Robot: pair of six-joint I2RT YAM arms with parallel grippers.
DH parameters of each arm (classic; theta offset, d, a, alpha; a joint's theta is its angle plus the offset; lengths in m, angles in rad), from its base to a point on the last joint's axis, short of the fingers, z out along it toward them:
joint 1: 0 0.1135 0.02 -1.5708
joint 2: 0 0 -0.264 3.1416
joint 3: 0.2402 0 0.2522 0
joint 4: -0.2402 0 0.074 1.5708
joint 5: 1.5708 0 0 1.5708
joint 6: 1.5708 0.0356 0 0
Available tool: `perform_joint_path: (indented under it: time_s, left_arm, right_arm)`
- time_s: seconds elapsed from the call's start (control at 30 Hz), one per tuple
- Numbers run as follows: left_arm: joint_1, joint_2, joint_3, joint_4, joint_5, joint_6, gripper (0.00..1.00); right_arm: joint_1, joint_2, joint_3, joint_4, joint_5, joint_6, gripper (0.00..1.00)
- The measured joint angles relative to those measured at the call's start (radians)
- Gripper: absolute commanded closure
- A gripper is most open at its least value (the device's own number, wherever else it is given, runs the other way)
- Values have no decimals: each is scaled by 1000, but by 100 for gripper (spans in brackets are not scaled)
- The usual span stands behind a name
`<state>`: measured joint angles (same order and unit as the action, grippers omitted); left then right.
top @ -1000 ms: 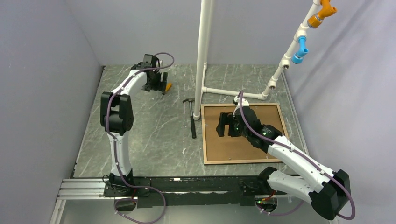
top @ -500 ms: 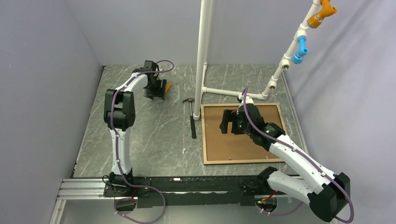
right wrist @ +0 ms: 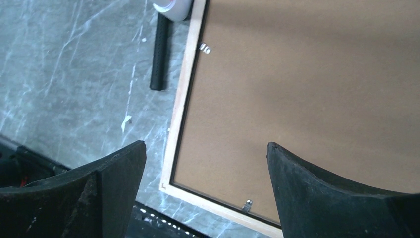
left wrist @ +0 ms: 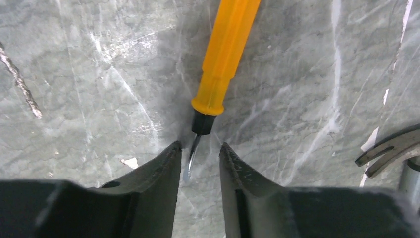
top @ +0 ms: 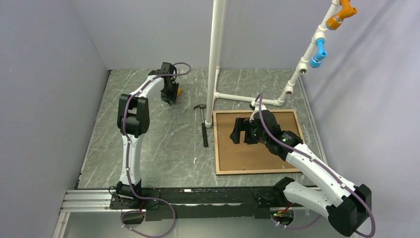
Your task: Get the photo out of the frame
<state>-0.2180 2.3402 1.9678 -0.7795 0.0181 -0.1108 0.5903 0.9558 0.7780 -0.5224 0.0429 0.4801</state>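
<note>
The frame point(top: 216, 148) lies face down at the right of the table, showing a pale rim point(right wrist: 181, 109). Inside it the photo shows only its brown back board point(top: 242, 156) point(right wrist: 297, 74); the print side is hidden. Small metal clips point(right wrist: 247, 204) sit on the inner edge. My right gripper point(top: 238, 131) point(right wrist: 205, 146) hovers over the board's left half, wide open and holding nothing. My left gripper point(top: 171, 96) point(left wrist: 200, 146) is at the far left-centre, jaws part closed either side of the metal blade point(left wrist: 190, 158) of an orange-handled screwdriver point(left wrist: 225, 54), with a gap showing.
A black-handled hammer point(top: 204, 124) point(right wrist: 159, 54) lies just left of the frame. A white pipe stand point(top: 215, 54) rises at the frame's far left corner, its base pipe running along the frame's far edge. Grey walls enclose the marble table point(top: 148, 144).
My left gripper has moved right and down onto the screwdriver, and its jaws have narrowed around the blade. The right gripper shifted slightly over the board and stayed wide open.
</note>
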Motion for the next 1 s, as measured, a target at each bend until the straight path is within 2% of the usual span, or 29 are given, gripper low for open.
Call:
perform_joint_path:
  time_s: [0.13, 0.17, 0.33, 0.5, 0.7, 0.87, 1.0]
  left_arm:
    - [-8, 0, 0, -6, -13, -8, 98]
    - [-11, 2, 3, -14, -21, -6, 100]
    - [-26, -5, -10, -18, -55, -37, 100]
    - [-49, -145, -234, 5, -91, -151, 100]
    - [-76, -382, -556, -11, -91, -276, 100]
    - [-131, -687, -789, 0, -76, -341, 100]
    - [-185, -927, -914, -4, -43, -365, 100]
  right_arm:
    - [-1, 0, -20, 12, -77, 19, 8]
    - [-1, 0, -29, 14, -98, 26, 8]
    - [-1, -2, -70, 15, -182, 48, 8]
    - [-1, -33, -104, 37, -254, 49, 8]
    - [-1, -42, -122, 50, -279, 49, 8]
    - [-1, -23, -122, 79, -270, 45, 7]
    - [-5, 8, -114, 93, -258, 44, 6]
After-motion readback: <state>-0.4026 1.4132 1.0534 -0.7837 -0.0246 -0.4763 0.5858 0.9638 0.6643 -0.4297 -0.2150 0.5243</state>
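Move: The screwdriver lies practically between the left fingers, which straddle its thin shaft: its middle is some 5 cm ahead of that hand, 2 cm to the right and 1 cm below. The hammer's middle lies about 12 cm back and 16 cm right, and the frame's middle roughly 22 cm back and 41 cm right, both about 1 cm below. From the right hand, the screwdriver is around 32 cm ahead, 28 cm left and 14 cm down. The screwdriver's shaft is pinched just below the orange handle as the left fingers shut; the left hand then draws it back, fast, some 23 cm past the hammer towards the frame's level, low at first and rising about 8 cm late on, turning roughly 10 degrees counter-clockwise. The open right hand shifts back and left over the frame, sinks slightly and tilts. ##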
